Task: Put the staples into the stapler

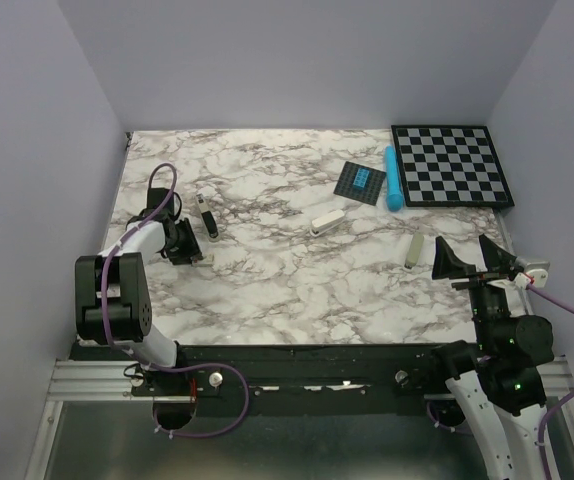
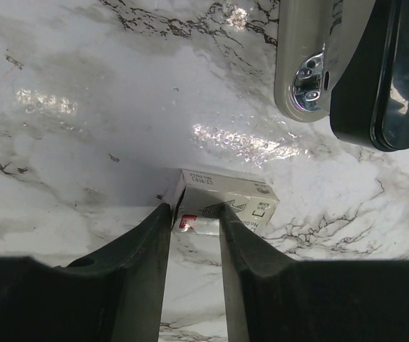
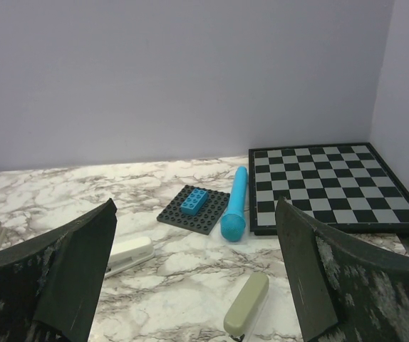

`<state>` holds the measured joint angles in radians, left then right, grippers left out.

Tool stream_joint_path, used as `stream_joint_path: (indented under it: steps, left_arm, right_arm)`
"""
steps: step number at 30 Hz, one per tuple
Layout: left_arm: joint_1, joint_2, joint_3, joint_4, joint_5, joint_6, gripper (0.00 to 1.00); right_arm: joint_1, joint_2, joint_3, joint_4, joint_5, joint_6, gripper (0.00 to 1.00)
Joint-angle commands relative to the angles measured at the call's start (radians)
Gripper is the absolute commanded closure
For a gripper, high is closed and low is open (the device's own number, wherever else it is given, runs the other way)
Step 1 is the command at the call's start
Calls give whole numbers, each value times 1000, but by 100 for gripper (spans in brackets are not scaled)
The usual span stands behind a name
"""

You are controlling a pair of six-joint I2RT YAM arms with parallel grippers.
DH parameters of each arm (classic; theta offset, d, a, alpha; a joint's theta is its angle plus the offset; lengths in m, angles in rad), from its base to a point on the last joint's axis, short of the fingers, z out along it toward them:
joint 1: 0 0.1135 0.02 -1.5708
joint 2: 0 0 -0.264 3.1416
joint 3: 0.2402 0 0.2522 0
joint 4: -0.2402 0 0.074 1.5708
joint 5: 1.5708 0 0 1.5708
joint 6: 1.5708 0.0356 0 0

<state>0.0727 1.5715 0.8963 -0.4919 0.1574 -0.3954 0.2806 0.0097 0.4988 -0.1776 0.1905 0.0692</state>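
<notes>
The small white box of staples (image 2: 251,198) lies on the marble, its near end with a red mark right at my left gripper's (image 2: 194,211) tips. The left fingertip sits at the box's left corner and the right one overlaps its front face. The jaws stand narrowly apart with the box's red-marked end between their tips. Just beyond lies the stapler (image 2: 382,71), black with a shiny silver channel (image 2: 306,78), hinged open; from above the stapler (image 1: 207,220) is right of the left gripper (image 1: 182,243). My right gripper (image 1: 472,258) hovers wide open and empty at the near right. No loose staple strip shows.
A white oblong block (image 1: 327,220) and a beige bar (image 1: 414,250) lie mid-table. At the back right are a dark studded plate with a blue brick (image 1: 360,182), a blue cylinder (image 1: 393,178) and a chessboard (image 1: 452,165). Walls enclose three sides.
</notes>
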Motion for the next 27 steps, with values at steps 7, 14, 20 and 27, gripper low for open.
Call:
stream_joint_path:
  steps: [7,14,20,27]
  left_arm:
    - [-17,-10,-10,19,90,21,68]
    - [-101,-36,-34,32,113,-9,75]
    - [-208,-45,-51,58,102,-77,81]
    - [-353,-68,-85,157,107,-221,85]
  right_arm:
    - [9,-198,12,-23,1,-6,0]
    - [8,-166,24,-25,-74,12,0]
    - [8,-16,90,-69,-263,70,0]
    - [9,363,228,-218,-615,153,0]
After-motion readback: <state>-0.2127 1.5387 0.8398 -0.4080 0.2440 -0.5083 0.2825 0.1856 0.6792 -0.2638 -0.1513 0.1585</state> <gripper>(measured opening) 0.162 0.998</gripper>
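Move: The staples box lies right at the left hand's fingertips, its middle about 2 cm to the right, level fore and aft and about 1 cm lower. The black stapler's middle is roughly 11 cm ahead and 3 cm right of that hand; the white stapler stands some 10 cm ahead and 30 cm right. From the high right hand, the box is some 13 cm ahead, 55 cm left and 30 cm below. The left hand, fingertips low at the left end of the staples box, keeps narrowing its fingers from under half open to nearly shut and, after a slow start, sweeps about 10 cm to the right with a slight draw back, taking the box along over the table past the black stapler's near end as the wrist turns some 15 degrees clockwise. Midway the right hand leaves its waiting place with open, empty fingers, swinging about 6 cm left and rising a little while turning some 20 degrees counter-clockwise. ##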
